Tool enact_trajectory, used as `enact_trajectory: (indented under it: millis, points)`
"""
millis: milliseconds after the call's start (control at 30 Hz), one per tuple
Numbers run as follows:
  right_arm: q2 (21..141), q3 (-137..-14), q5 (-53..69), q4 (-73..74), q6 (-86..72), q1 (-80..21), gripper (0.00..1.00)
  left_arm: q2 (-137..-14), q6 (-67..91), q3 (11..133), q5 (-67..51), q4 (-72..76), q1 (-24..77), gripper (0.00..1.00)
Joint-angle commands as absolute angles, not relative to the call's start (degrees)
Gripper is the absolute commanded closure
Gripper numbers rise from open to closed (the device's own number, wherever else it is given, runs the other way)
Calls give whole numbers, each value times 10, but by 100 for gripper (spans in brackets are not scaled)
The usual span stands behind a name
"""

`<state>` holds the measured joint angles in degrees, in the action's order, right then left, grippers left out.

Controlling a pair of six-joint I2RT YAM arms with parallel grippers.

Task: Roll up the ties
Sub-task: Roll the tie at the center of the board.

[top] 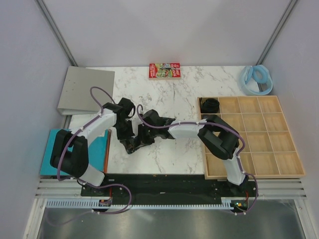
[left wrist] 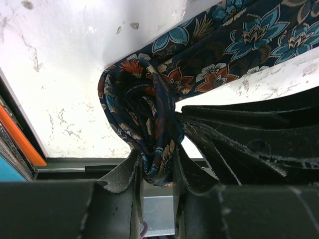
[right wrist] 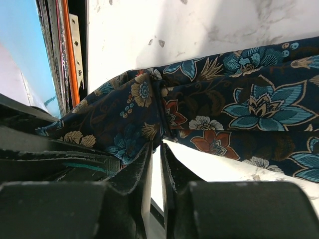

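Observation:
A dark floral tie (top: 133, 144) lies bunched on the marble table between my two grippers. In the left wrist view its end is wound into a loose coil (left wrist: 149, 109), and my left gripper (left wrist: 157, 167) is shut on the coil's lower folds. The rest of the strip (left wrist: 239, 40) runs off to the upper right. My right gripper (right wrist: 162, 144) has its jaws almost together, pinching a fold of the tie (right wrist: 239, 109) at their tips. From above, the left gripper (top: 124, 133) and the right gripper (top: 148, 130) stand close together. A rolled tie (top: 210, 105) sits in the tray's top-left compartment.
A wooden compartment tray (top: 294, 172) fills the right side. A red printed box (top: 164, 70) lies at the back edge and a pale blue ring (top: 256, 79) at the back right. A grey binder (top: 85, 90) and a teal book (top: 47, 154) lie to the left.

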<state>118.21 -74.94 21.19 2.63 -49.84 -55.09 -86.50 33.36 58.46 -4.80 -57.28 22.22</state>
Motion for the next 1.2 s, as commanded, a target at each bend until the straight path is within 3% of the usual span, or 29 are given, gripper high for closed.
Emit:
enact_trajectory:
  millis: [0,267,367,433,600,900,1167]
  points:
    - [1183,-742,239,29,-481,-544,81,-897,316,628,-51,-536,222,92]
    - [1143,-701,241,33,-462,-513,81,-957,325,676,-43,-554,239,84]
    - [1118,-682,242,40,-452,-500,81,-975,332,688,-37,-560,245,71]
    - [1106,-669,242,42,-448,-492,81,-979,337,698,-34,-563,249,55]
    - [1066,-648,239,51,-439,-479,80,-978,347,719,-28,-574,255,34]
    - [1007,-637,223,75,-434,-470,80,-952,356,750,-38,-592,258,20]
    - [963,-642,212,89,-439,-470,79,-912,365,735,-39,-592,261,18]
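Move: The left hand still pinches the tie's rolled end near the board; the roll's middle lies about 3 cm ahead, 1 cm left and 1 cm below it. The flat part of the tie starts farther out, its near stretch some 6 cm ahead and 7 cm right of the left hand. The teal folder's middle is roughly 25 cm left and 5 cm back. From the right hand, the roll is about 4 cm left, 2 cm ahead and 2 cm down. Left hand carries pinched roll about 4 cm forward-right, releases, rises; right hand withdraws 8 cm right, then up. ##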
